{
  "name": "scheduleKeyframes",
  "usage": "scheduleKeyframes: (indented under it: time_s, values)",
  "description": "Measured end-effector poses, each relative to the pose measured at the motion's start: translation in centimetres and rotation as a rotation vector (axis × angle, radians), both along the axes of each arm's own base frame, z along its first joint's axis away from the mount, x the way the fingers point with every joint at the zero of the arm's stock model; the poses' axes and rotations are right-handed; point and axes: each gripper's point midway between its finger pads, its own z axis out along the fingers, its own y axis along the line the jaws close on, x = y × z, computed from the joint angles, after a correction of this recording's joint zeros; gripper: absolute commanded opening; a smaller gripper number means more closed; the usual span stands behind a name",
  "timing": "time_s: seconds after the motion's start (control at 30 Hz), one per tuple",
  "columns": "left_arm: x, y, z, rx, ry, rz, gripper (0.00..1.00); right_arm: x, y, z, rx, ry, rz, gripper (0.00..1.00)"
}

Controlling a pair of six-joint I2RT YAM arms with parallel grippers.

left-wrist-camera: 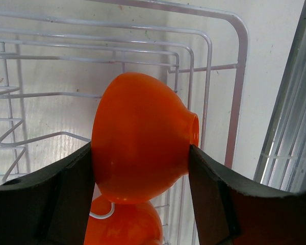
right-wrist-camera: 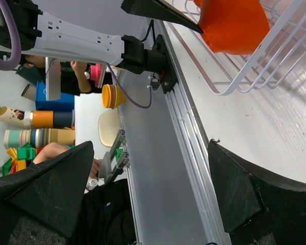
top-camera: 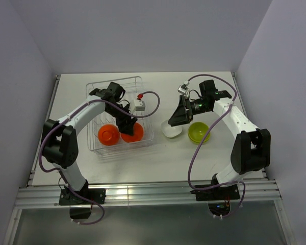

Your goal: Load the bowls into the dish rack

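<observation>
The wire dish rack stands at the left of the table. My left gripper reaches down into it, shut on an orange bowl turned on its side. In the left wrist view this orange bowl sits between the fingers over the rack wires, with a second orange bowl under it. That second bowl lies in the rack's front left. My right gripper hangs open and holds nothing, just above a white bowl. A lime green bowl rests to its right.
The right wrist view looks sideways past its open gripper along the table's aluminium front rail, with the rack corner and the held orange bowl at top right. White walls close the table at the back and sides.
</observation>
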Motion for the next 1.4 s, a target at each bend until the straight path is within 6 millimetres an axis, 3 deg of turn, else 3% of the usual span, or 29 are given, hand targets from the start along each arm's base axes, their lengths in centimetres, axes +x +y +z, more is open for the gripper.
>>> scheduleKeyframes:
  time_s: [0.17, 0.33, 0.53, 0.57, 0.77, 0.8, 1.17, 1.4]
  values:
    - [0.0, -0.1, -0.1, 0.009, -0.006, -0.003, 0.42, -0.1, 0.0, -0.1, -0.001, 0.003, 0.0, 1.0]
    - [0.0, -0.1, -0.1, 0.013, -0.009, -0.003, 0.62, -0.1, 0.0, -0.1, -0.001, -0.002, 0.002, 1.0]
    - [0.0, -0.1, -0.1, 0.017, -0.01, -0.002, 0.68, 0.0, 0.0, -0.2, -0.004, -0.008, 0.002, 1.0]
    - [0.0, -0.1, -0.1, 0.018, -0.011, -0.001, 0.75, 0.0, -0.1, -0.2, -0.007, -0.008, 0.001, 1.0]
    - [0.2, -0.1, -0.4, 0.032, -0.029, 0.0, 0.81, 0.2, -0.2, -0.8, -0.045, -0.018, -0.015, 1.0]
    - [0.2, -0.1, -0.4, 0.034, -0.031, 0.001, 0.88, 0.2, -0.3, -0.8, -0.048, -0.02, -0.017, 1.0]
    - [0.8, 0.0, -0.1, 0.045, -0.065, 0.015, 0.95, 0.2, -0.6, -0.8, -0.091, -0.065, -0.036, 1.0]
    - [1.6, 0.1, 2.1, 0.035, -0.158, 0.048, 0.97, 0.4, -1.2, -0.9, -0.162, -0.129, -0.068, 0.99]
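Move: The left hand already has the second red bowl between its fingers, down in the dish rack, the bowl's middle about 1 cm right of the fingertips, level ahead, and 2 cm below. The first red bowl sits some 12 cm left and 1 cm back, 3 cm below; the white bowl about 22 cm right, 2 cm farther out, 6 cm below. From the right hand, the second red bowl is about 20 cm left, 2 cm ahead, 13 cm below. Left hand holds still, opens fully to let go of the red bowl, then rises about 2 cm, easing forward. ##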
